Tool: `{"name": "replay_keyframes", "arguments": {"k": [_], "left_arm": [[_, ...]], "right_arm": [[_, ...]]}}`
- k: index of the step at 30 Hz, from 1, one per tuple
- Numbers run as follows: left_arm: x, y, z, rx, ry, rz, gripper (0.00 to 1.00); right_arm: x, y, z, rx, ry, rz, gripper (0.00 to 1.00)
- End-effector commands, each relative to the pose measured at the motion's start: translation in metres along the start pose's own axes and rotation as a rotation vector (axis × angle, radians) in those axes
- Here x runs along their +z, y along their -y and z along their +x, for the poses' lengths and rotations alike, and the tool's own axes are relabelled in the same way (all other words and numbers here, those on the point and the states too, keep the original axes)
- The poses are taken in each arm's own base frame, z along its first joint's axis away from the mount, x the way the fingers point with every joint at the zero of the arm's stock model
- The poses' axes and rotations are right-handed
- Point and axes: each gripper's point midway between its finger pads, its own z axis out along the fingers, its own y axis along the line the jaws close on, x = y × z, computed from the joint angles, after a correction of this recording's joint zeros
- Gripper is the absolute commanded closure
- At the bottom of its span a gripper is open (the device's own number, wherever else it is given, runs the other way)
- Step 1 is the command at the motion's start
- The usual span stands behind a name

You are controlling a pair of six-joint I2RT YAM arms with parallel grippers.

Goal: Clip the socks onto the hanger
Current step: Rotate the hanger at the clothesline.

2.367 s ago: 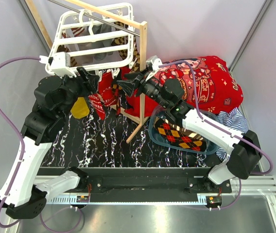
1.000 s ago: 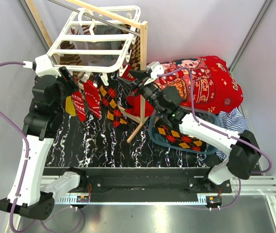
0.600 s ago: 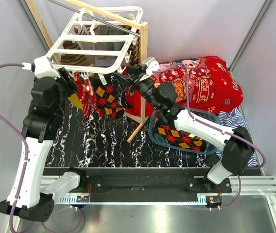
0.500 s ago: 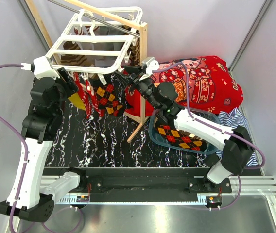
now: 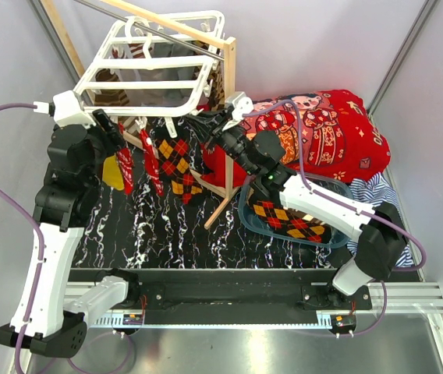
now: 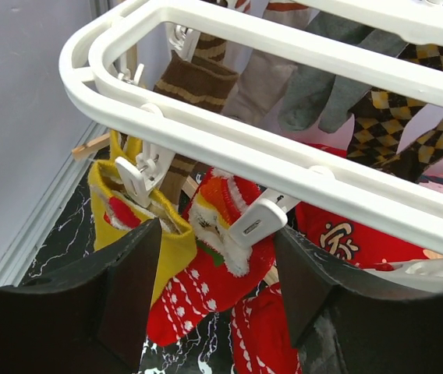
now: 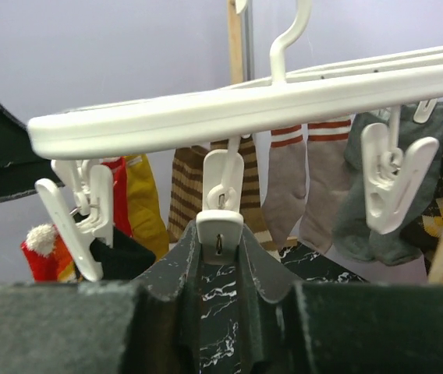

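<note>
The white hanger point(image 5: 151, 66) hangs tilted from the wooden rack, with several socks clipped under it. Among them are a red sock with white marks point(image 6: 198, 288), a mustard one point(image 6: 116, 206), a brown striped one point(image 6: 198, 82) and a red-black-yellow argyle one point(image 5: 176, 160). My left gripper point(image 6: 217, 288) stands open just below the hanger's near bar, and a white clip point(image 6: 256, 222) holding the red sock hangs above its gap. My right gripper point(image 7: 220, 245) is shut on the lower end of an empty white clip point(image 7: 220, 226). Another argyle sock point(image 5: 288, 218) lies in the basket.
A blue-rimmed basket point(image 5: 244, 209) sits on the black marbled table at the right. Behind it lie a big red cartoon blanket point(image 5: 331, 125) and a blue-white striped cloth point(image 5: 373, 195). The wooden rack's post point(image 5: 228, 117) stands between the arms.
My right gripper has closed on a clip at the hanger's edge. The hanger and its socks have swung a little. The left gripper has stayed open at the hanger's left side.
</note>
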Motion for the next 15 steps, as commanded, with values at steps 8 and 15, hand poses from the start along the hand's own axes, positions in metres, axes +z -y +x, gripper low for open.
{"name": "replay_keyframes", "arguments": {"k": [8, 15], "left_arm": [[0.016, 0.018, -0.029, -0.024, 0.056, 0.035, 0.37], [0.036, 0.029, -0.055, -0.047, 0.083, 0.039, 0.36]], "right_arm": [[-0.015, -0.051, -0.019, -0.081, -0.058, -0.159, 1.0], [-0.014, -0.084, -0.007, -0.126, -0.142, -0.268, 1.0]]}}
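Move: My right hand has the clip at the hanger's near right corner, that corner about 4 cm above and 1 cm ahead of the fingers. The hook lies some 17 cm ahead and 11 cm left, 12 cm higher; the rack post about 5 cm ahead, 6 cm right. From my open left hand, the near left corner is about 4 cm ahead, 5 cm left and 5 cm up; the red sock's clip is 2 cm ahead, 2 cm right, 2 cm up. I keep the corner clip pinched in my right hand and swing it back towards myself and to the left, about 5 cm in all and sinking slightly, the wrist rolling some 10 degrees so its left side drops. Meanwhile my left hand, fingers still apart, dips a little and then advances about 3 cm beneath the near bar; whether it bears on the bar can't be seen. ##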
